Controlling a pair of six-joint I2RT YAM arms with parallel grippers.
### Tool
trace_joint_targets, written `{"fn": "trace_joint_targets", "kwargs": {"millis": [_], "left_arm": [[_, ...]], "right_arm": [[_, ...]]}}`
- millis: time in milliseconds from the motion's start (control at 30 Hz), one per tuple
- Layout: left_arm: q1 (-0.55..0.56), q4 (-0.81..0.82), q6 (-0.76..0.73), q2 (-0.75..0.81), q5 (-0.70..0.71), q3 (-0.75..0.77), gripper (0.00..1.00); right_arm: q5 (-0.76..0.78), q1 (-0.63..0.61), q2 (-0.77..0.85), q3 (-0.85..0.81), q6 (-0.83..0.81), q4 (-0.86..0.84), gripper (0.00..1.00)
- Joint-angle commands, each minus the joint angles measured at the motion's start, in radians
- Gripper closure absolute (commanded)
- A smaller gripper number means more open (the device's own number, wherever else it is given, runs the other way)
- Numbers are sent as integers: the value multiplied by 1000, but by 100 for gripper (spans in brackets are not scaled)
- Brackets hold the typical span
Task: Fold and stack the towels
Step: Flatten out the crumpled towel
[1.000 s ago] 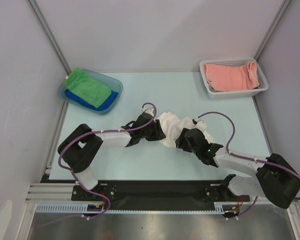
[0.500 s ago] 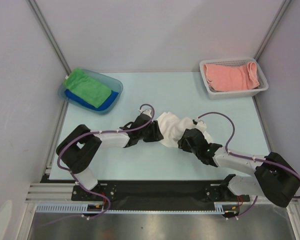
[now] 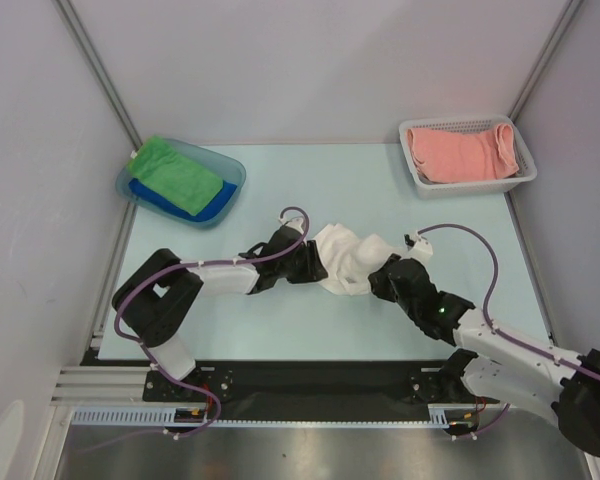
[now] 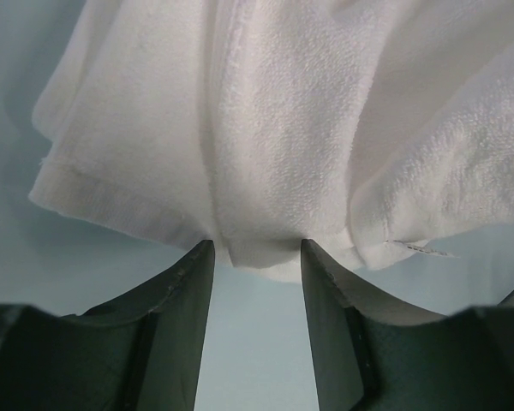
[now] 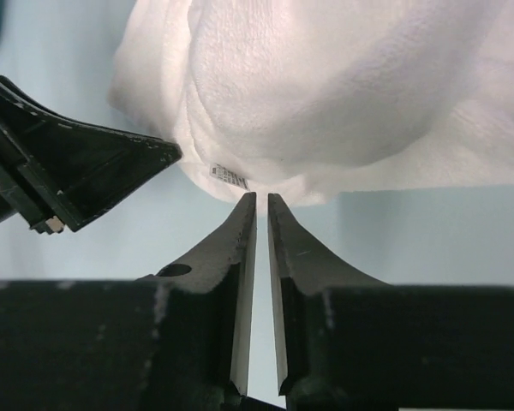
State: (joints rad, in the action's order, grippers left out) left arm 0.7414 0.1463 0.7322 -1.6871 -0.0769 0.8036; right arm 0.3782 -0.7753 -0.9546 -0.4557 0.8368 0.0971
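Observation:
A crumpled white towel (image 3: pixel 348 258) lies mid-table between both arms. My left gripper (image 3: pixel 315 262) is at its left edge. In the left wrist view the left gripper (image 4: pixel 255 248) is open, and a fold of the towel (image 4: pixel 283 128) hangs at its fingertips. My right gripper (image 3: pixel 378 272) is at the towel's right side. In the right wrist view the right gripper (image 5: pixel 261 199) has closed to a thin slit, its tips empty above the lower hem of the towel (image 5: pixel 325 86) beside a small tag (image 5: pixel 229 175). A left finger (image 5: pixel 86 163) shows there too.
A blue tray (image 3: pixel 232 170) at the back left holds a folded green towel (image 3: pixel 175 172) on a blue towel (image 3: pixel 205 205). A white basket (image 3: pixel 525 165) at the back right holds salmon pink towels (image 3: pixel 460 152). Grey walls enclose the table on three sides.
The right gripper's jaws have closed from wide to a thin slit above the towel's hem, and the right arm has swung out to the right. The left gripper stayed open at the left edge.

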Motion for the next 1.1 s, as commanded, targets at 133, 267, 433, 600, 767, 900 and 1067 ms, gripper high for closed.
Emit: {"fn": "trace_joint_targets", "kwargs": {"millis": [133,267,433,600,767,900,1067], "left_arm": [[-10,13,-19,7,-27,51,50],[-10,22,-8,-5,-20,54,51],[-10,19,-8,-28,-26,69,58],[-10,13,-8,-31,-24,78,66],[-10,4,-11,-17,-26,86,80],[-10,-8,-19,-3,-18,91,89],[-10,-13,-24,18,-17,83,99]], "right_arm": [[61,8,91,-6,-11,107,82],[7,1,48,3,-2,60,76],[-24,-8,-41,0,1,-3,62],[-36,-22,-81,3,16,-49,49],[-48,-24,-116,2,21,-79,45],[-58,-30,-157,6,30,-86,44],[-59,-48,-200,14,54,-160,44]]}}
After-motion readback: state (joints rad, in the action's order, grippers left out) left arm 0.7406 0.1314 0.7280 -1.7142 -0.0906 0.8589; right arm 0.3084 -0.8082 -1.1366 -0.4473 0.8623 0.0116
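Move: The crumpled white towel's near-left fold lies right at the left fingertips, some 1 cm ahead, 1 cm right and 1 cm below; the towel's middle is about 4 cm ahead and 8 cm right of that hand. The right hand hangs over the near side: the near edge with the label is about 1 cm ahead, 5 cm left and 7 cm below it, and the towel's middle about 7 cm ahead, 4 cm left and 6 cm below. The left hand, edging only about a centimetre forward, right and up, shuts its half-open fingers all the way at the towel's near-left fold, pinching the cloth at the tips. The right hand, empty, rises another centimetre while drifting right, then turns back and comes down about 5 cm and left some 3 cm towards the labelled near edge, spreading its nearly shut fingers to about half open and tipping slightly downward. ##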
